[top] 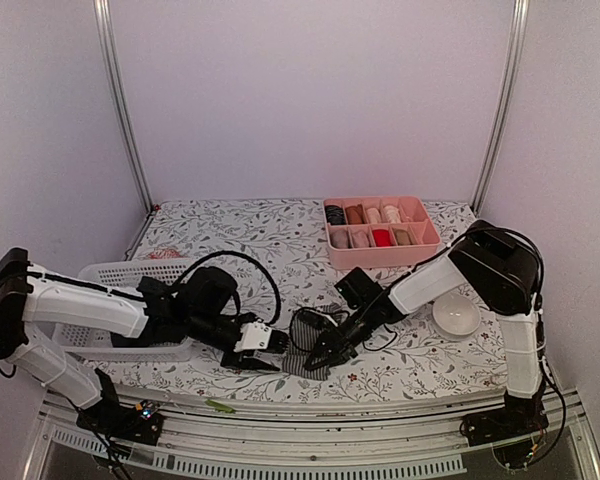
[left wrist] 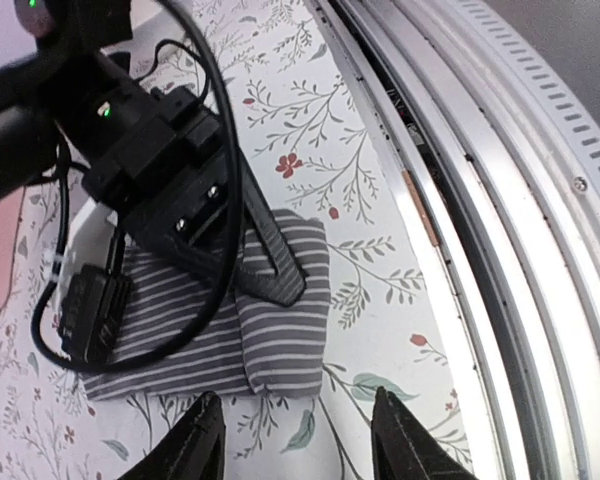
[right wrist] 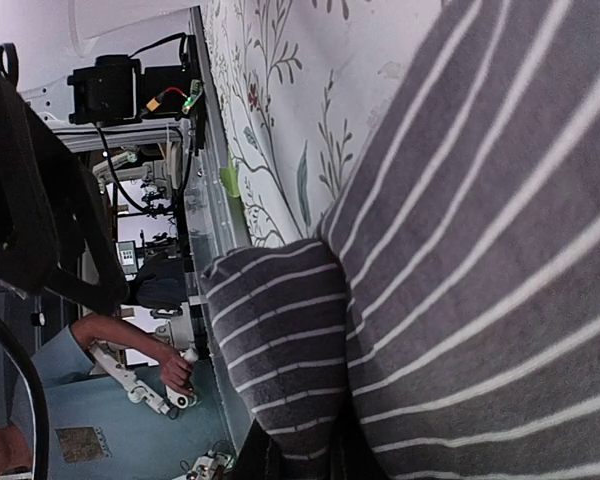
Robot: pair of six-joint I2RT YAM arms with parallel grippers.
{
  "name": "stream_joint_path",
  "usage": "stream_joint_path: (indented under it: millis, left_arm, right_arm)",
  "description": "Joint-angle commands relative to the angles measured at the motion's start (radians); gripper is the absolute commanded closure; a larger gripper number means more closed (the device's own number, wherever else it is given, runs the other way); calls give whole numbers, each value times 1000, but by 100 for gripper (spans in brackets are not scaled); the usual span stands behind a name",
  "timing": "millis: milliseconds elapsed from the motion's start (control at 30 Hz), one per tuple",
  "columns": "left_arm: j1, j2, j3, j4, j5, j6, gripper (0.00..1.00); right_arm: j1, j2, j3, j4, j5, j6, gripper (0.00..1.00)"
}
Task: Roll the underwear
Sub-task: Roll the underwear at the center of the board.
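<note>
The grey-and-white striped underwear point(top: 302, 362) lies partly folded on the floral table near its front edge. My right gripper point(top: 322, 355) comes down on it from the right. In the right wrist view the striped underwear point(right wrist: 480, 200) fills about half the frame, and the right gripper point(right wrist: 300, 460) is shut on a bunched fold of it. In the left wrist view the underwear point(left wrist: 280, 330) lies just beyond my left gripper point(left wrist: 298, 435), which is open with nothing between its fingertips point(left wrist: 205, 430). The right gripper's black finger point(left wrist: 275, 265) presses on the cloth's folded front part.
A pink divided tray point(top: 427, 222) with rolled items stands at the back right. A white mesh basket point(top: 110, 275) lies at the left under my left arm. A white bowl point(top: 456, 315) sits at the right. The metal table rail point(left wrist: 500, 230) runs close by the cloth.
</note>
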Motion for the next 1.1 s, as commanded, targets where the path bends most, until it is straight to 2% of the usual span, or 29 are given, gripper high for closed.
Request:
stream_joint_path:
  millis: [0,133,367,400,467,500,567,667,867,1067]
  left_arm:
    - [-78,85,7,184,-120,13,50]
    - [-128,180,50,221,-193,10,50]
    - [-136,297,84,211,-304,15,51]
    - [-136,312,88,194,-322,20,54]
    - [-135,332,104,137,-333,24,65]
    - [-134,335,107,106,-318,31,74]
    - [-134,321,95,70,-294,48,89]
    - [-131,296,92,-2,-255,66,99]
    - [-86,310,183,-214,-76,101,100]
    - [45,490,446,-525,175,93,100]
  right_arm:
    - [-10,93,31,-68,7,22,100]
    - [-12,119,39,-71,-4,40,100]
    - [-12,119,33,-63,-10,65,100]
    - [-13,117,34,-63,-9,65,100]
    - [-13,107,38,-63,-5,64,100]
    - [-14,98,38,-65,1,64,98]
    - [-23,67,33,-66,19,62,86]
    - [-66,-31,0,-65,83,59,72]
    - [-137,-345,-97,-125,326,-31,46]
    - [-101,-573,-221,-164,553,-177,40]
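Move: The underwear's folded near end lies about 2 cm ahead of the open left hand, 4 cm to its right and 6 cm below. The right hand already holds this end, which is some 1 cm back and 2 cm left of its finger pads. The underwear's far end is roughly 12 cm ahead of the right hand and 5 cm to its right; the white bowl is about 13 cm ahead and 28 cm right. The laundry basket's middle is some 15 cm ahead of the left hand and 31 cm left. Down some 6 cm and about 4 cm to its right, the left hand brings its open fingers to the underwear's folded near end and pinches it, while the right hand keeps its hold almost still. Only then does the right hand open, come free of the cloth and swing up, forward and to its right, turning about 30 degrees, towards the space over the underwear's far end. ##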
